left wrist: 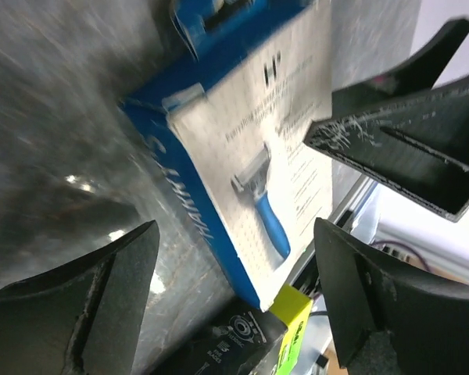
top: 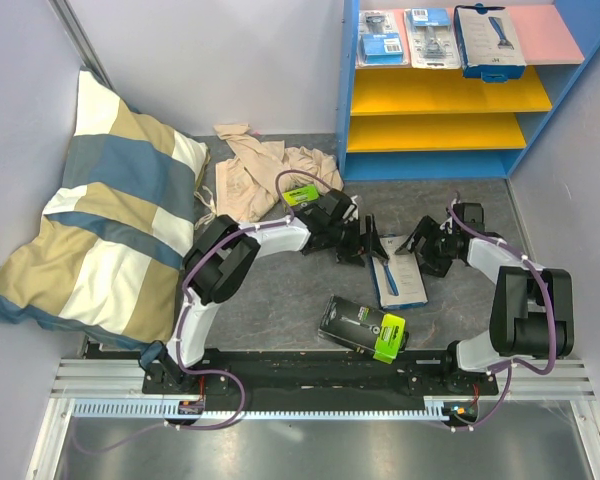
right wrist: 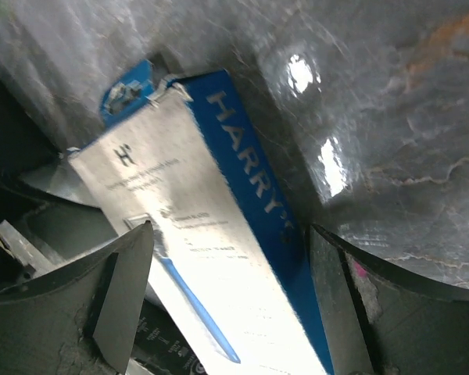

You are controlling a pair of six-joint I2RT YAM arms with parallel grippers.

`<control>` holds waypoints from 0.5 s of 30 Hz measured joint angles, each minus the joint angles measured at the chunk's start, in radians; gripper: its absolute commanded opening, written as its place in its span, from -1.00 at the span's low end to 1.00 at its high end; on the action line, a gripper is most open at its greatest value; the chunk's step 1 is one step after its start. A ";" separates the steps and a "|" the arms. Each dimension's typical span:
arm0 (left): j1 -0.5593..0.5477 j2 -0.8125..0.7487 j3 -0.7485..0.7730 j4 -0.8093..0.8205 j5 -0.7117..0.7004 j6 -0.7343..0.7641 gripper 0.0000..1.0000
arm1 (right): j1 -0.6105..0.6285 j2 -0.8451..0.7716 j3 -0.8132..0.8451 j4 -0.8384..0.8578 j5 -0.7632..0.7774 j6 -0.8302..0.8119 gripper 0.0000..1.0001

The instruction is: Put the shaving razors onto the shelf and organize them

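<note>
On the shelf's (top: 347, 90) pink top board lie two blister razor packs (top: 382, 37) (top: 429, 37) and a white-blue razor box (top: 488, 40). A second white-blue box (top: 400, 280) lies flat on the table between my two grippers. My left gripper (top: 365, 243) (left wrist: 234, 234) is open just left of it, with the box (left wrist: 250, 156) ahead of its fingers. My right gripper (top: 420, 246) (right wrist: 230, 234) is open, at the box's right edge, one finger over its top face. One black lime-ended box (top: 365, 327) lies nearer the arm bases, another (top: 302, 195) on the cloth by my left arm.
A beige cloth (top: 260, 175) is crumpled left of the shelf. A striped pillow (top: 110, 210) leans against the left wall. The two yellow boards (top: 440, 92) hold nothing. Walls close in on both sides.
</note>
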 measured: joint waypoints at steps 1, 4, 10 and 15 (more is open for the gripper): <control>-0.010 0.000 -0.002 -0.002 -0.002 0.000 0.64 | 0.000 0.000 -0.006 0.000 0.000 0.000 0.72; -0.039 0.014 -0.002 -0.009 0.000 -0.002 0.50 | 0.000 -0.002 -0.020 0.008 -0.006 0.000 0.70; -0.067 0.064 0.010 0.016 0.045 -0.042 -0.30 | -0.009 -0.008 -0.035 0.043 -0.018 -0.017 0.67; -0.054 0.085 0.008 0.038 0.089 -0.084 -0.96 | -0.014 -0.009 -0.041 0.066 -0.023 -0.027 0.68</control>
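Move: The white-and-blue razor box lies flat between my hands, its middle roughly 6 cm back and 5 cm right of my open left hand and some 4 cm lower. One black-and-green box lies about 19 cm back and 3 cm left of my left hand; the other about 8 cm ahead and 16 cm left, both about 4 cm lower. From my right hand, the razor box's middle is some 4 cm back, 5 cm left and 3 cm down. I draw my left hand back about 4 cm, sinking some 2.5 cm and edging 2 cm to the right, onto the left edge of the razor box. As it settles I shut its wide-open fingers most of the way, pinching that edge near the razor's head. My right hand stays in place, open over the opposite edge. ##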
